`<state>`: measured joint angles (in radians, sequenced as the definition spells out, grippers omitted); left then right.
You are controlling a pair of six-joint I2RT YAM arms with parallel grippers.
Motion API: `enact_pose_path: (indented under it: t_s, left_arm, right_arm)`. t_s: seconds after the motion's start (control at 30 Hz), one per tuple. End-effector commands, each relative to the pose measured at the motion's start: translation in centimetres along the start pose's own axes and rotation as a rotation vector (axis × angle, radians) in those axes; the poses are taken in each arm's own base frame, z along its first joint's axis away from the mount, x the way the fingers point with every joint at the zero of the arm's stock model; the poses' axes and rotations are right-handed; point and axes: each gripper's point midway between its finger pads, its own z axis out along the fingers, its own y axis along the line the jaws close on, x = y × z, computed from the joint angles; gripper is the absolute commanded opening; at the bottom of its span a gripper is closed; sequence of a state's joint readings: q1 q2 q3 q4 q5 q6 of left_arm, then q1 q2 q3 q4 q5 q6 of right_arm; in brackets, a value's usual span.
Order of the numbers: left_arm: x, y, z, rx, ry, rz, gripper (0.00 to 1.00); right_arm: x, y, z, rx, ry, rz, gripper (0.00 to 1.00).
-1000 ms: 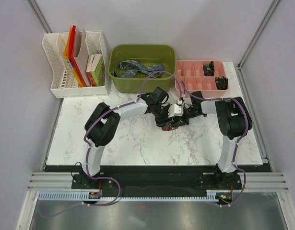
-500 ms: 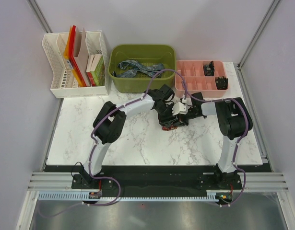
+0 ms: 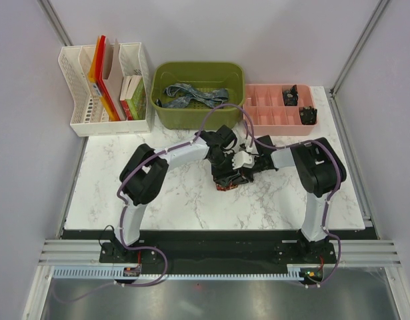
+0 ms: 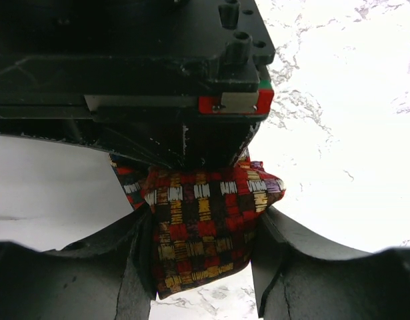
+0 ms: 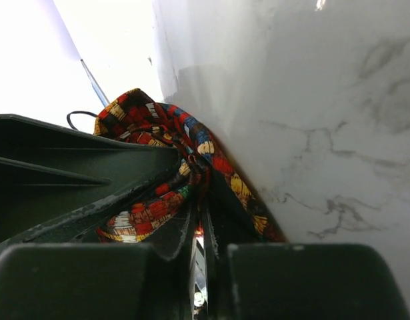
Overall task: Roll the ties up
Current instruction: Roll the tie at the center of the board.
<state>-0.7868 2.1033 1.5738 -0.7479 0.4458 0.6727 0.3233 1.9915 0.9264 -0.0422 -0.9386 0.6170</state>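
A red, orange and dark patterned tie (image 3: pixel 223 186) lies wound into a compact roll near the middle of the marble table. In the left wrist view the roll (image 4: pixel 205 200) sits squeezed between both black fingers of my left gripper (image 4: pixel 203 233), which is shut on it. My right gripper (image 3: pixel 240 173) comes in from the right, and its narrow jaws reach into the heart of the roll. In the right wrist view the right gripper (image 5: pixel 203 179) stands almost together, with folds of the tie (image 5: pixel 145 117) pinched at its tips. A blue-grey tie (image 3: pixel 191 95) lies loose in the green bin.
The green bin (image 3: pixel 198 120) stands at the back centre. A pink divided tray (image 3: pixel 275 115) with small dark items is to its right. A white file rack (image 3: pixel 78 100) with folders and books is at the back left. Both arms meet over the table's middle.
Both grippers and the rolled tie have shifted slightly left and toward the near edge. The left arm has swung round the roll. A thin slit now shows between the right jaws.
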Motion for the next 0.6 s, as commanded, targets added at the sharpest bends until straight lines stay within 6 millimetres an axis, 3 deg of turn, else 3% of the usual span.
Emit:
enact_pose_path:
  t_s: [0.0,0.2,0.47,0.57]
  left_arm:
    - [7.4,-1.8,3.9,0.054,0.235,-0.076,0.32]
    - [7.6,-1.1,4.1,0.055,0.231,-0.057,0.31]
    - [7.6,-1.1,4.1,0.060,0.230,-0.054,0.31]
    - [7.4,-0.9,4.1,0.058,0.228,-0.046,0.32]
  right_arm:
    - [-1.0,-1.0,-1.5,0.039,-0.025,-0.011,0.15]
    - [-1.8,0.9,-4.7,0.006,-0.060,-0.084,0.36]
    - [-1.2,2.7,-5.7,-0.031,-0.059,-0.091,0.52]
    - [-1.1,2.8,-5.7,-0.045,-0.067,-0.091,0.53]
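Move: The left gripper already holds the rolled tie, whose middle sits about 1 cm below its pads and 1 cm nearer the base. From the right gripper, nearly shut beside the roll, the tie is about 3 cm to the left, 1 cm back and nearly level. The green bin lies some 25 cm ahead of the right gripper and 12 cm left; the pink tray, roughly 21 cm ahead and 13 cm right. Open the right gripper to about half while drawing it some 4 cm to the right, off the side of the rolled tie, with a slight forward drift; then lift it nearly 4 cm straight up, fingers still spreading. Keep the left gripper where it is, its grip on the roll unchanged. ##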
